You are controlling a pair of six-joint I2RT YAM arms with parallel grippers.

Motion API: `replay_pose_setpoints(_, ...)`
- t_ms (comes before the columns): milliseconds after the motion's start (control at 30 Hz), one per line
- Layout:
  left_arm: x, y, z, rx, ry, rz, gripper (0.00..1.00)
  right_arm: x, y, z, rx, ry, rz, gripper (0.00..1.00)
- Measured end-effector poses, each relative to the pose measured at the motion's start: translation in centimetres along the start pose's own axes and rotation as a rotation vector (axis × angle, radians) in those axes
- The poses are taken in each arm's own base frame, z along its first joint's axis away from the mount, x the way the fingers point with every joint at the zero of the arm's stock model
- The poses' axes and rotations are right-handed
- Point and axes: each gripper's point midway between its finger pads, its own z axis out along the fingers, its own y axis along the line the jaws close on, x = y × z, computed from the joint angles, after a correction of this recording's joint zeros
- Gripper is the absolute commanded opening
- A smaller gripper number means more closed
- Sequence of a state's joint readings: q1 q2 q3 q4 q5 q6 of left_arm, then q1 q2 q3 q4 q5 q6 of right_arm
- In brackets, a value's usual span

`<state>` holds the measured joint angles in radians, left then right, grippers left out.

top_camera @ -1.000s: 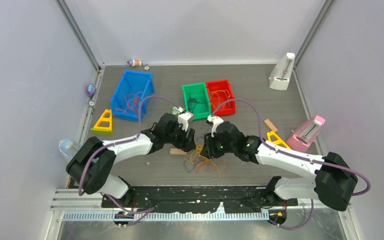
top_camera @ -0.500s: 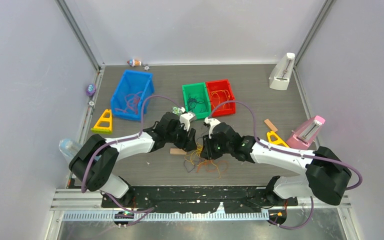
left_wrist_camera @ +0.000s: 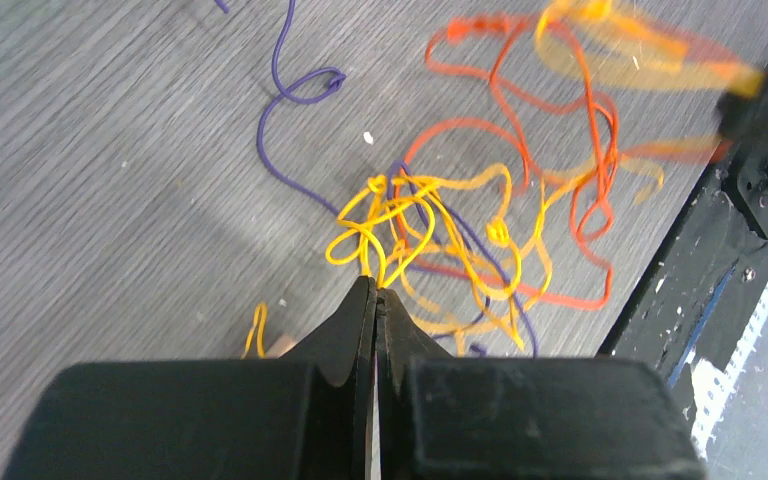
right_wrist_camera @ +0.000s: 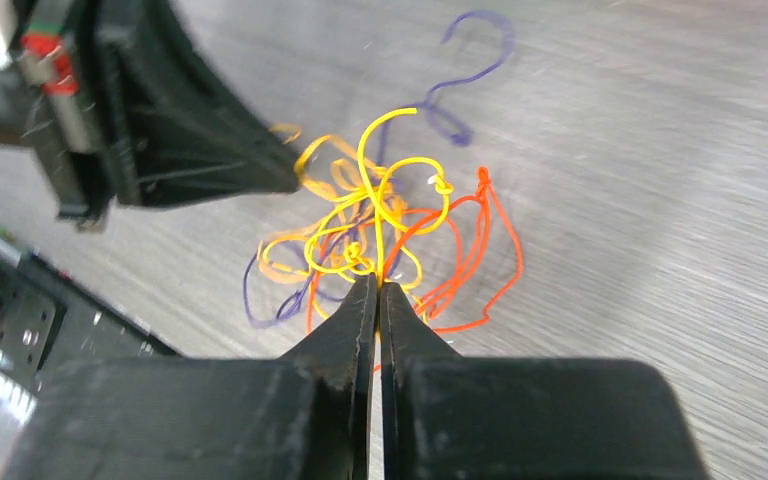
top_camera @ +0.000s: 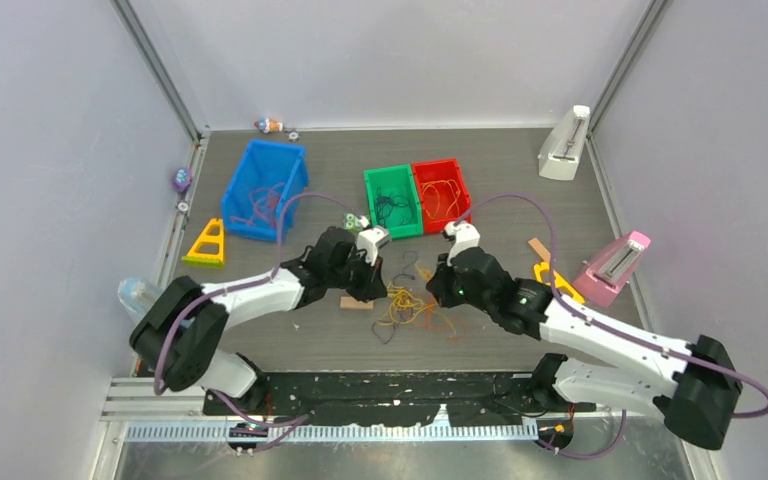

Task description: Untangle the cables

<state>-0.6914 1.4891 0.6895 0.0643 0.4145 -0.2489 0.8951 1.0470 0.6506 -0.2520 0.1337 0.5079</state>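
The cables (top_camera: 412,306) lie as a loose tangle of yellow, orange and dark purple strands on the grey table between my two grippers. My left gripper (top_camera: 382,288) is at the tangle's left edge; in the left wrist view the gripper (left_wrist_camera: 375,291) is shut on a yellow cable (left_wrist_camera: 400,215), with orange loops (left_wrist_camera: 560,150) and a purple strand (left_wrist_camera: 290,100) beyond. My right gripper (top_camera: 432,292) is at the tangle's right edge; in the right wrist view the gripper (right_wrist_camera: 377,281) is shut on a yellow cable (right_wrist_camera: 380,200), beside red-orange loops (right_wrist_camera: 480,240).
A blue bin (top_camera: 235,190), a green bin (top_camera: 385,172) and a red bin (top_camera: 435,165) at the back hold more strands. A wooden block (top_camera: 355,302) lies by the left gripper. Yellow triangles (top_camera: 207,243) (top_camera: 552,278), a white stand (top_camera: 565,145) and a pink stand (top_camera: 615,265) sit at the sides.
My right arm has swung right and back, drawing its strand with it, and the tangle has spread out to the right. My left gripper has barely moved.
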Motion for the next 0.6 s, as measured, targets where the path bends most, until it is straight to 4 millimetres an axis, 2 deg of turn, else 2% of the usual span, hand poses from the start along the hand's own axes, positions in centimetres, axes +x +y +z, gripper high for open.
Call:
replay_pose_setpoints(100, -0.2, -0.1, -1.3, -0.020, -0.049, 0.018, 0.00, -1.4, -1.8, -1.6, 0.088, -0.085, 0.033, 0.06)
replay_pose_setpoints(200, -0.6, 0.1, -2.8, -0.061, -0.121, 0.041, 0.00, -1.6, -4.3, -2.9, 0.194, -0.145, 0.076, 0.05)
replay_pose_setpoints(367, -0.8, 1.0, -5.5, -0.149, -0.267, 0.069, 0.00, -0.7, -8.0, -4.7, 0.340, -0.199, 0.147, 0.05)
replay_pose_setpoints(600, -1.3, 3.1, -8.0, -0.295, -0.396, 0.064, 0.00, 0.7, -12.4, -7.0, 0.524, -0.268, 0.255, 0.05)
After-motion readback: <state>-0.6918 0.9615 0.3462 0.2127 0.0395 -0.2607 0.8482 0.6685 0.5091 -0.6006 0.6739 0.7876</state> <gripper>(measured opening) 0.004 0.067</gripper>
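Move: Just off the left hand's shut, empty tips lies the cable tangle, its middle about 6 cm to the right, 2 cm nearer the base and 5 cm below; the wooden block is some 5 cm left and 2 cm back of that hand. From the right hand, which already grips a yellow and an orange cable, the tangle is about 5 cm left, level fore and aft, and 11 cm down; the yellow triangle lies roughly 31 cm right and 5 cm ahead. Pulling the held yellow and orange cables away from the tangle, the right hand sweeps about 14 cm to the right towards the yellow triangle at nearly constant height, turning some 35 degrees clockwise and keeping its pinch. The left hand, fingers staying shut, backs off about 7 cm left and 4–5 cm up, coming clear of the yellow loop at its tips, swinging counter-clockwise and tilting up. ##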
